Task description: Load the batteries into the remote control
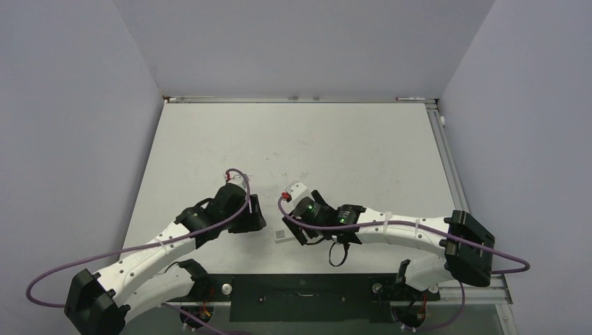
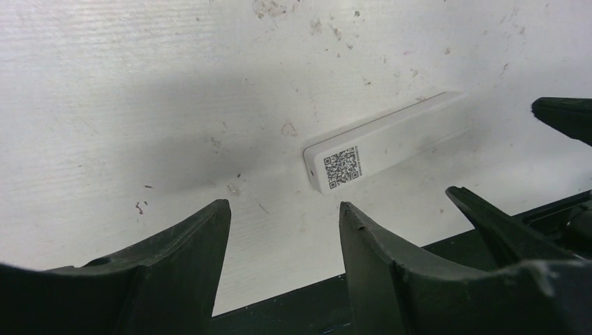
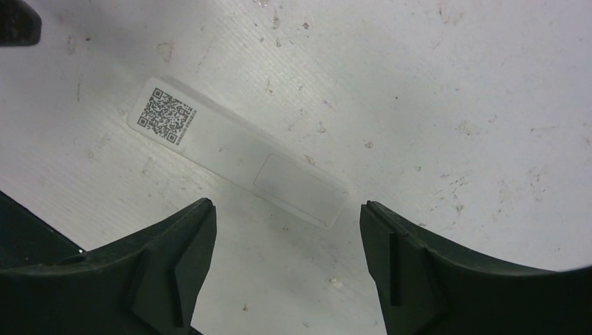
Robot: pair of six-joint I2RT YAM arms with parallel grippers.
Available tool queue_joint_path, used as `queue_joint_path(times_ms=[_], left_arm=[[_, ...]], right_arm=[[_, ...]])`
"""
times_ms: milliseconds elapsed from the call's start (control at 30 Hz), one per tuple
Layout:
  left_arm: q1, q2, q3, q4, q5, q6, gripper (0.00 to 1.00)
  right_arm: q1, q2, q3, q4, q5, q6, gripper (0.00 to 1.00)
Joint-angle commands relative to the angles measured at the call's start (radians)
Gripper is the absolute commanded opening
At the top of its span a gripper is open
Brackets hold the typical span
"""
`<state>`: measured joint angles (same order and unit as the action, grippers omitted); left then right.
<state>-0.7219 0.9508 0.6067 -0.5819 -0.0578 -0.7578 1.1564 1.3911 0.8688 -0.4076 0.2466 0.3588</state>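
Note:
The remote control (image 1: 281, 234) lies flat on the white table between my two grippers, back side up. Its back carries a QR label (image 3: 165, 115) at one end and a flush rectangular cover panel (image 3: 297, 183) at the other. The batteries are out of view. My left gripper (image 2: 283, 206) is open just short of the remote's (image 2: 384, 143) QR end, with bare table between its fingers. My right gripper (image 3: 287, 204) is open wide over the table beside the cover end of the remote (image 3: 237, 150), apart from it. Neither gripper (image 1: 260, 225) (image 1: 299, 234) holds anything.
The table (image 1: 314, 146) is scuffed and speckled. A dark rail (image 1: 300, 287) runs along its near edge, close behind both grippers. Grey walls close in the left, back and right sides. The right gripper's fingertips (image 2: 565, 115) reach into the left wrist view.

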Motion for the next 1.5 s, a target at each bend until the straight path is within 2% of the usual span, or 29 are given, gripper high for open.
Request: queue_joint_path(times_ms=[0,633,800,1200,1467], left_arm=[[0.028,-0.086,0.044,-0.032,-0.021,-0.020,0.57],[0.065,-0.271,0.138,-0.134,-0.035,0.011,0.68],[0.065,-0.289,0.133,-0.127,-0.030,0.017,0.70],[0.065,-0.333,0.117,-0.118,-0.045,0.011,0.75],[0.065,-0.350,0.098,-0.102,-0.032,0.003,0.77]], right_arm=[[-0.012,-0.006,0.049,0.000,-0.077,-0.182,0.75],[-0.060,0.042,0.032,0.051,-0.238,-0.586,0.78],[-0.089,0.045,0.016,0.065,-0.346,-0.653,0.78],[-0.123,0.130,0.009,0.104,-0.406,-0.726,0.76],[-0.126,0.189,0.010,0.110,-0.388,-0.720,0.73]])
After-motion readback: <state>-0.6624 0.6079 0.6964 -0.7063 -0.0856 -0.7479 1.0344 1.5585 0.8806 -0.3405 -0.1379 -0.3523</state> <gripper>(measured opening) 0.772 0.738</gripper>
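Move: The remote control, lying flat with its long side running left to right and its QR-coded end to the left, has its middle about 4 cm left of the right hand, 1 cm farther out and some 7 cm below. From the left hand, that middle is roughly 9 cm to the right, level in reach and about 7 cm down. The table round it is bare. Over the remote's right-hand part, the right hand first turns about 40 degrees counter-clockwise almost on the spot, bringing its open fingers to either side of the remote. It then sinks some 3.5 cm further towards the remote, fingers still wide and not yet closing. Meanwhile the left hand rises clear of the table by about 9 cm, drifts a little left and opens wider. ##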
